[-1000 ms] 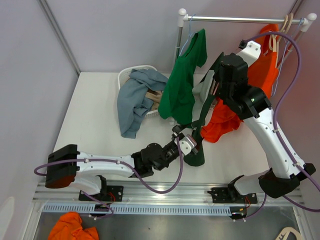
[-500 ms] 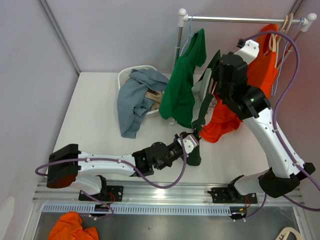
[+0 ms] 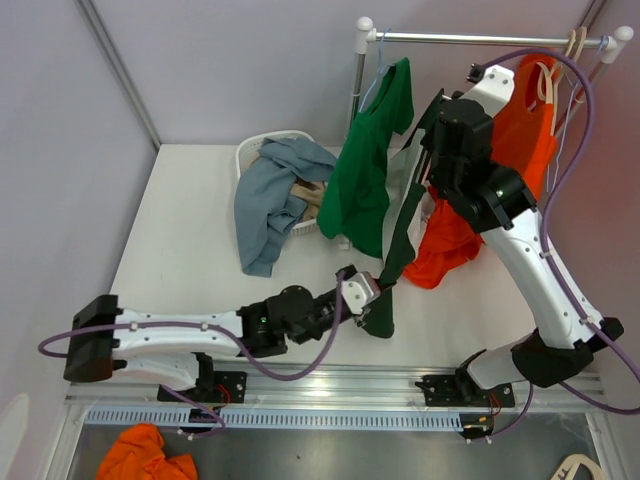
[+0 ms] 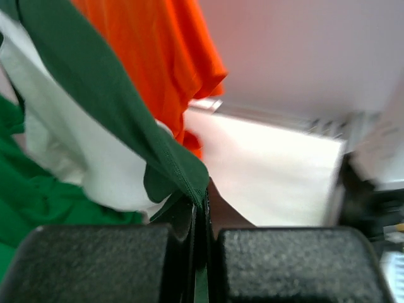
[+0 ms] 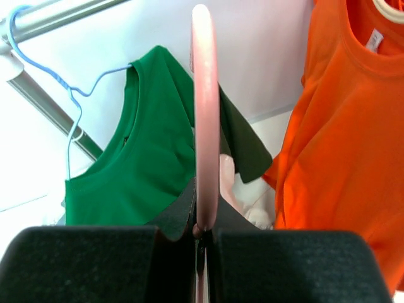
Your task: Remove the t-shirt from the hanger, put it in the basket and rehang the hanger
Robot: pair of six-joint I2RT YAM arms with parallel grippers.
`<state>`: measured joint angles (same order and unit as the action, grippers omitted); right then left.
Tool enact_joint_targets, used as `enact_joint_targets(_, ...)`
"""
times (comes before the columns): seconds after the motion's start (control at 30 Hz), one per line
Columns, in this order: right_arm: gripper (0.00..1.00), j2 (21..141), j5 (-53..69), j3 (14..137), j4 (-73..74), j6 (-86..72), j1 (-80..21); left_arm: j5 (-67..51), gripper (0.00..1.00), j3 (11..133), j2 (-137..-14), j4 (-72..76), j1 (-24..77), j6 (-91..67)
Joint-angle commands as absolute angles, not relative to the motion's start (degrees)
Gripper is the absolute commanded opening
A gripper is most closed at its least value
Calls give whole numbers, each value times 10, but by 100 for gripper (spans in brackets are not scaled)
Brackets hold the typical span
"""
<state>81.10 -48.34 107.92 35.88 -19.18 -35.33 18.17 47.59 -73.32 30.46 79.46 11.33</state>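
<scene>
A dark green t-shirt stretches as a taut strip from my right gripper down to my left gripper. In the right wrist view my right gripper is shut on a pink hanger, and the dark green t-shirt drapes behind it. In the left wrist view my left gripper is shut on the dark green t-shirt at its hemmed edge, low over the table. In the top view the hanger is mostly hidden by the shirt and the arm.
A bright green t-shirt on a blue wire hanger and an orange t-shirt hang from the rail. A white basket holds a grey-blue cloth. Orange cloth lies below the right arm.
My left gripper has pulled the dark green shirt's hem down and left toward the near edge. My right gripper has risen with the hanger toward the rail. The shirt is stretched longer.
</scene>
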Motion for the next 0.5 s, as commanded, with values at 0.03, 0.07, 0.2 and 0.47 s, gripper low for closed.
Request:
enact_joint_targets(0.03,0,844,-512,1129,297,-157,-340,115,1,465,-651,273,833,1)
enact_joint_targets(0.07,0,857,-512,1136,297,-149,-341,117,1,448,-650,275,843,-17)
enact_joint_targets(0.2,0,883,-515,1165,303,-137,-338,120,1,421,-671,300,895,-38)
enact_joint_targets(0.47,0,892,-508,1172,323,-138,-332,96,1,400,-694,301,907,-76)
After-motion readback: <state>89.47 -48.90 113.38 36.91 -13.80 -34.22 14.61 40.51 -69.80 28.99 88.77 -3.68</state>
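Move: The left gripper already holds the hem of the dark-green t-shirt. The pink hanger, pinched in the right gripper, lies from it about 22 cm ahead, 10 cm to the right and 17 cm higher. From the right gripper, that hem is some 22 cm back, 10 cm left and 17 cm below; the bright-green shirt hangs about 4 cm ahead and 13 cm left, the orange shirt about 5 cm ahead and 11 cm right, both some 14 cm lower. Pull the left gripper back towards the robot about 9 cm, away from the pink hanger, arching up roughly 3 cm and then dropping to about 4 cm below its start, wrist turning clockwise and fingers shut on the hem. Meanwhile push the right gripper forward some 3.5 cm and slightly down, rolling a little and keeping its pinch on the hanger. ##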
